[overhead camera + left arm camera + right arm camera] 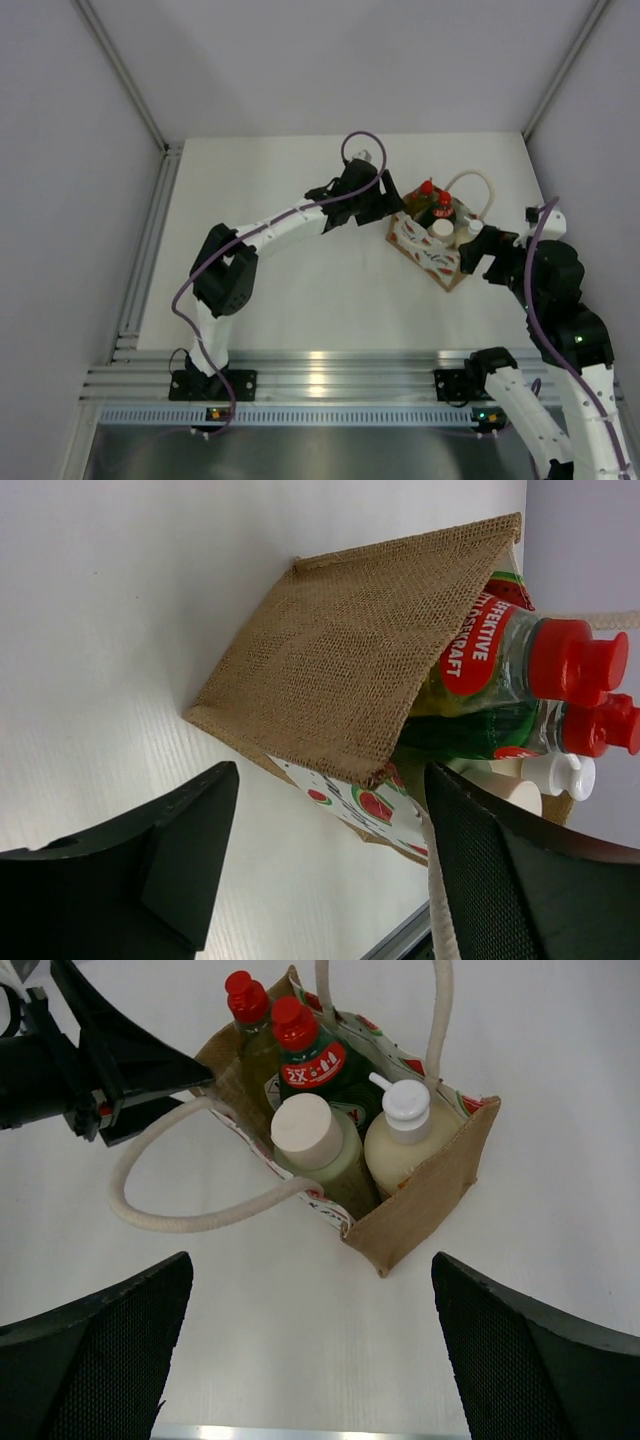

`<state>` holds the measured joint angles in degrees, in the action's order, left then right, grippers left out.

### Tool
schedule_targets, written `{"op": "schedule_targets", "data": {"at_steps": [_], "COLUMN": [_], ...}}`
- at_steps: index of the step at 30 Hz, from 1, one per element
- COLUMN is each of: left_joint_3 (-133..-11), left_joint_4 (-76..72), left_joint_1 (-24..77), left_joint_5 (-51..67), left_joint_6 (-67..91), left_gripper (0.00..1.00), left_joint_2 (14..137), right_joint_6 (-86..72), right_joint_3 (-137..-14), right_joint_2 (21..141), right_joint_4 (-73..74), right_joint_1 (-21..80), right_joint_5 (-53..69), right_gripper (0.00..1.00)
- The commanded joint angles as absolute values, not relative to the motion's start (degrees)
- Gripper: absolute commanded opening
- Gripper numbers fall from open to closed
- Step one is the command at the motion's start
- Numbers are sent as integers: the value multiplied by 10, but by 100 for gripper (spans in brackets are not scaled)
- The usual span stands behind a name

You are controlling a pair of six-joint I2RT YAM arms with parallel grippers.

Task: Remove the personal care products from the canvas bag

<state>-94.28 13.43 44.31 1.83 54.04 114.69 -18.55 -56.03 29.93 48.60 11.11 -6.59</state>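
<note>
The canvas bag (428, 246) stands at the right middle of the table, with burlap ends (430, 1195) and a watermelon-print side (375, 805). It holds a dark green bottle with a red cap (312, 1060), a yellow bottle with a red cap (250, 1035), a pale cylinder (308, 1138) and a cream bottle with a white cap (403, 1138). My left gripper (388, 203) is open at the bag's far-left end, its jaws either side of the bag's corner, with a rope handle (438, 890) across one finger. My right gripper (478, 252) is open, above the table near the bag's near-right corner.
One rope handle (190, 1218) loops out over the table toward my left gripper's fingers (120, 1065); the other (478, 190) arcs behind the bag. Grey walls enclose the table, and an aluminium rail (320, 375) runs along its near edge.
</note>
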Motion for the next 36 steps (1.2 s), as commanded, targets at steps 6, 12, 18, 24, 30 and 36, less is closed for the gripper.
{"op": "schedule_targets", "data": {"at_steps": [6,12,18,24,30,36], "left_joint_3": [-962,-950,-956,-955,-953,-954], "left_joint_4": [102,102,101,102,103,102], "left_joint_1": [472,475,475,476,476,475], "left_joint_5": [12,10,18,16,13,12], "left_joint_6": [528,525,514,507,499,499], "left_gripper": [73,54,50,45,45,45], "left_joint_2": [1171,1175,1180,1178,1173,1172], "right_joint_6": [-193,-151,-82,-69,-52,-42], "right_joint_3": [-560,-592,-605,-591,-554,-555], "right_joint_2": [351,437,537,591,621,668], "right_joint_4": [371,313,245,163,85,67], "right_joint_1": [107,108,108,109,116,120], "right_joint_5": [-19,-34,-27,-59,-76,-82], "right_gripper": [100,94,77,70,67,63]}}
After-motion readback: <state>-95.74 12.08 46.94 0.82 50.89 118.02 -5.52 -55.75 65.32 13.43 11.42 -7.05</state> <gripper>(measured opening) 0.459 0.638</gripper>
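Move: The bag's left rim corner is just off my open left hand, about 3 cm to its right, 1 cm back and 3 cm below. My right hand goes for the green red-capped bottle, roughly 18 cm ahead, 3 cm left, its middle 18 cm below; the yellow red-capped bottle stands 3 cm beyond and 4 cm left of it. From my right hand, the white-lidded bottle is 12 cm ahead and 3 cm left, the pump bottle 13 cm ahead and 3 cm right. I reach my right hand about 17 cm forward over the bag, easing left and sinking some 4 cm late on, to bring its narrowing but still open fingers close to the green bottle's red cap; its left side rolls down about 10 degrees. Meanwhile I slip my left hand some 3 cm right and down onto the bag's left rim, then hold it there, closing the fingers to about half open around the corner. ##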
